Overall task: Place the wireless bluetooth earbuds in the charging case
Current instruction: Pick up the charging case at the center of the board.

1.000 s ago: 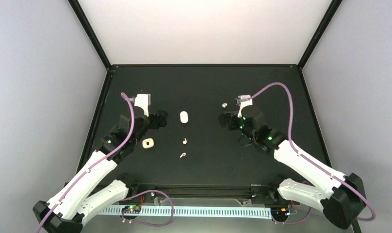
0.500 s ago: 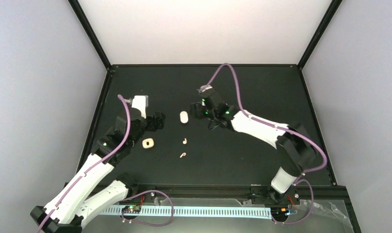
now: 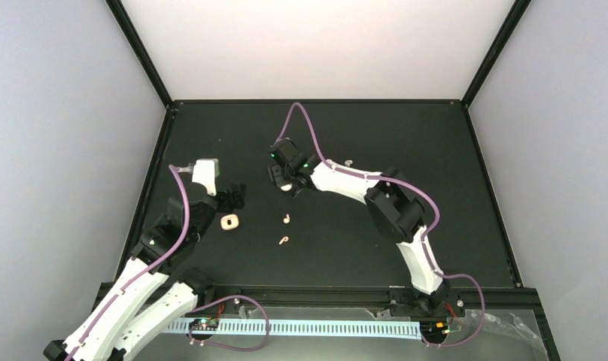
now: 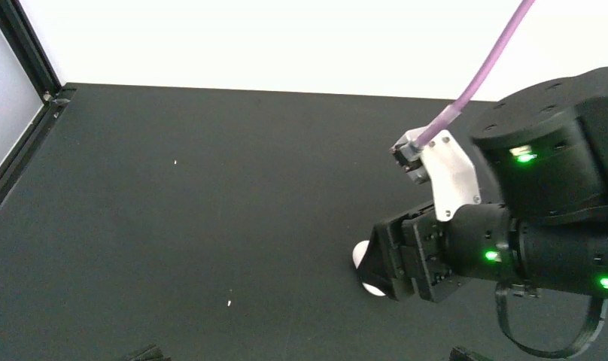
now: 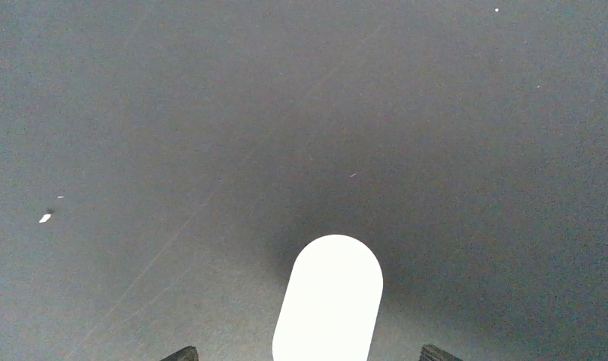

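Note:
The charging case [image 3: 229, 222], cream and rounded-square, lies on the black mat left of centre. My left gripper [image 3: 237, 197] hovers open just beyond it, holding nothing; only its fingertips [image 4: 144, 352] show in the left wrist view. Two earbuds [image 3: 287, 219] [image 3: 284, 241] lie right of the case, and a third [image 3: 348, 162] lies farther back beside the right arm. My right gripper [image 3: 284, 180] is stretched to the mat's middle, open astride a plain white pill-shaped capsule [image 5: 329, 301]. Gaps show on both sides between the capsule and the fingertips [image 5: 182, 352].
The left wrist view shows the right gripper [image 4: 410, 259] low over the capsule [image 4: 359, 253]. The right arm's links and purple cable [image 3: 301, 120] span the middle of the mat. Black frame rails [image 3: 158, 173] edge the mat.
The right arm has swung from the back right to the left and now straddles the white capsule, its jaws narrowing. The left arm has drawn slightly back and left.

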Available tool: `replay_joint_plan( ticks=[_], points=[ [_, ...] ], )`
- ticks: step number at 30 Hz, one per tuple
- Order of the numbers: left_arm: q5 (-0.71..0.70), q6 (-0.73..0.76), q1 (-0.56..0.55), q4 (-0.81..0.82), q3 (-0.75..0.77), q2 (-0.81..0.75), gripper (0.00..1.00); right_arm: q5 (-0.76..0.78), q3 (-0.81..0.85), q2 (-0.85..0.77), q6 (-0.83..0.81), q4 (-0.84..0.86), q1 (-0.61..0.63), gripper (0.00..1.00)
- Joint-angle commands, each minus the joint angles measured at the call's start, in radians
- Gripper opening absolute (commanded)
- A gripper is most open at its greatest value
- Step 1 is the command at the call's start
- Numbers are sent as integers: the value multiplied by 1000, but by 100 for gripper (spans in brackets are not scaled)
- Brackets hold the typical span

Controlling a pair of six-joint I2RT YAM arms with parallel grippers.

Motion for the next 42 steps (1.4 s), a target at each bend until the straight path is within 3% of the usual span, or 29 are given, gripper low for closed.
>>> replay_joint_plan(
  ticks=[1, 17, 29, 33, 42],
  points=[
    [5, 26, -3, 12, 5, 3, 99, 32, 81, 62, 5, -98, 0, 76],
    [62, 24, -3, 33, 1, 23, 99, 81, 243, 216, -32, -204, 0, 64],
    [61, 27, -2, 34, 1, 18, 99, 78, 201, 205, -42, -209, 0, 42],
    [56, 29, -2, 32, 0, 15, 99, 108, 102, 124, -50, -195, 0, 39],
    [89, 22, -3, 38, -1, 24, 99, 104, -408, -277, -36, -122, -13, 39]
  ],
)
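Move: The charging case lies almost under the right hand, about 2 cm ahead, level sideways and roughly 6 cm below. On the board around, an earbud lies some 10 cm back and 1 cm right of the hand, a beige square case about 11 cm back and 14 cm left, and a white earbud 8 cm ahead and 18 cm right, all about 7 cm below. From the left hand the charging case is about 16 cm ahead, 8 cm right and 24 cm below. Straight down over the charging case goes the right hand, sinking about 5 cm with a slight creep forward while its fingers tilt some 10 degrees steeper and keep closing. Low down it stops and pinches the case by its two sides, then swings off to the right and back, roughly 10 cm in all, rising only about 1 cm. ##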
